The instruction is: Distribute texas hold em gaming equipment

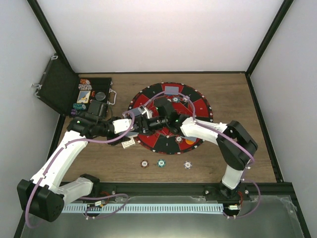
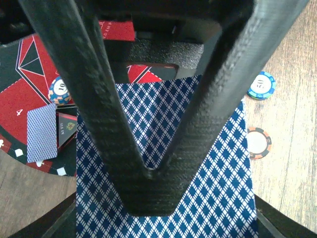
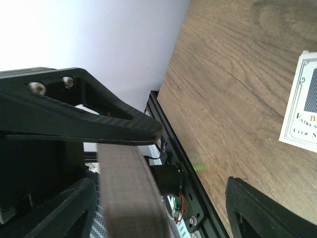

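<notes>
My left gripper (image 1: 133,117) (image 2: 148,198) is shut on a deck of playing cards with blue diamond backs (image 2: 218,173) (image 1: 132,113), held over the left rim of the round red-and-black mat (image 1: 198,106). My right gripper (image 1: 147,122) (image 3: 195,158) meets it from the right, jaws apart, with the deck's blurred edge (image 3: 129,198) beside the upper finger (image 3: 99,124). Dealt cards (image 1: 172,89) (image 2: 42,133) lie face down on the mat, along with an edge-striped chip (image 2: 59,90) and an orange disc button (image 1: 189,142). A brown chip (image 1: 144,163), a teal chip (image 1: 161,162) and a white chip (image 1: 187,164) lie in a row on the wood in front.
A black hinged case (image 1: 62,91) stands open at the back left, with more chips in its tray (image 1: 85,94). A white card box (image 1: 128,143) (image 3: 302,109) lies on the wood by the mat's left edge. Black frame rails (image 1: 257,54) border the table.
</notes>
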`<state>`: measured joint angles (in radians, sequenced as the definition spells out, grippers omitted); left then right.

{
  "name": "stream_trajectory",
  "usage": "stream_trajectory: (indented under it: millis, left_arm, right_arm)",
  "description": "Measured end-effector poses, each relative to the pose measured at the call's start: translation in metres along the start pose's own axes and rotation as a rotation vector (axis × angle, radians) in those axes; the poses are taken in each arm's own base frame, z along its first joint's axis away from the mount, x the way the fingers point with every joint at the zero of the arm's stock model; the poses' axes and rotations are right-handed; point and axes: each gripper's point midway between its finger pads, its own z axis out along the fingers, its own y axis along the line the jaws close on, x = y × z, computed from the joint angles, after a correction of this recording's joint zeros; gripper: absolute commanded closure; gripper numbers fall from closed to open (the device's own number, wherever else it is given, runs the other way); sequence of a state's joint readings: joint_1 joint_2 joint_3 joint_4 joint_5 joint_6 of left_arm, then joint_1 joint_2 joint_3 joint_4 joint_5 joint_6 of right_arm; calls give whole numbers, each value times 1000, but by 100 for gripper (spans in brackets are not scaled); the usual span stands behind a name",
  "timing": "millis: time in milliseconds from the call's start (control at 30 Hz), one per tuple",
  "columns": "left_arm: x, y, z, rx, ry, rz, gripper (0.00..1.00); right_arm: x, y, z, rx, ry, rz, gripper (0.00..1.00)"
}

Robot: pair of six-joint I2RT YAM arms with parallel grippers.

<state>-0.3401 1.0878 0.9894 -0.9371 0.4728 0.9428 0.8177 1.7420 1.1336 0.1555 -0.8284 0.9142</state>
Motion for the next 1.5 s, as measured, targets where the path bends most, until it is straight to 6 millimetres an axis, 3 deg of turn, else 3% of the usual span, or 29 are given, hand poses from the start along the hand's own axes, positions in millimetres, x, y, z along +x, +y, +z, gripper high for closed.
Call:
stream_trajectory:
  millis: [233, 867, 1067, 1267, 1367, 1500]
  left_arm:
    - [0, -1, 0, 2, 2, -2, 93]
    - [6, -3, -1, 5, 33, -12, 94]
    - [8, -4, -1, 7, 41, -15, 94]
    - [3, -4, -7, -11, 16, 0, 94]
    - [2, -2, -7, -16, 13, 2, 94]
    - [1, -2, -7, -19, 11, 5, 94]
  right_arm:
    - [5, -8, 3, 18, 28, 12, 33]
    - [-5, -17, -22, 19, 14, 19, 53]
    - [-5, -19, -33, 36, -3, 27, 66]
    - [-4, -35, -39, 88, -21, 79, 76]
    - [-5, -33, -41, 88, -28, 85, 77]
    - [-7, -15, -47, 48, -48, 72, 76]
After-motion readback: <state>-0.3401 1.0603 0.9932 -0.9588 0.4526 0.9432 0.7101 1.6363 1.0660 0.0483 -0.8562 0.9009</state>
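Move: The right hand, its half-closed fingers reaching left, is already at the deck of cards in the left gripper. The deck's middle is about 1 cm to its left, level fore-and-aft and in height. The card box is straight below, about 6 cm left and 14 cm down; the dealt cards on the mat are some 16 cm ahead and 2 cm left. From the left hand, the deck's middle lies about 3 cm right, 1 cm ahead and 3 cm below. One right finger, already over the back of the deck, presses down about 1 cm and drags across it to the right for about 5 cm, edging forward 2 cm, until the tip comes off past the far edge. The fingers close meanwhile to about a quarter open, and the hand lifts 2 cm at the end. The left hand keeps its grip on the deck, yielding about half a centimetre before coming back up. ##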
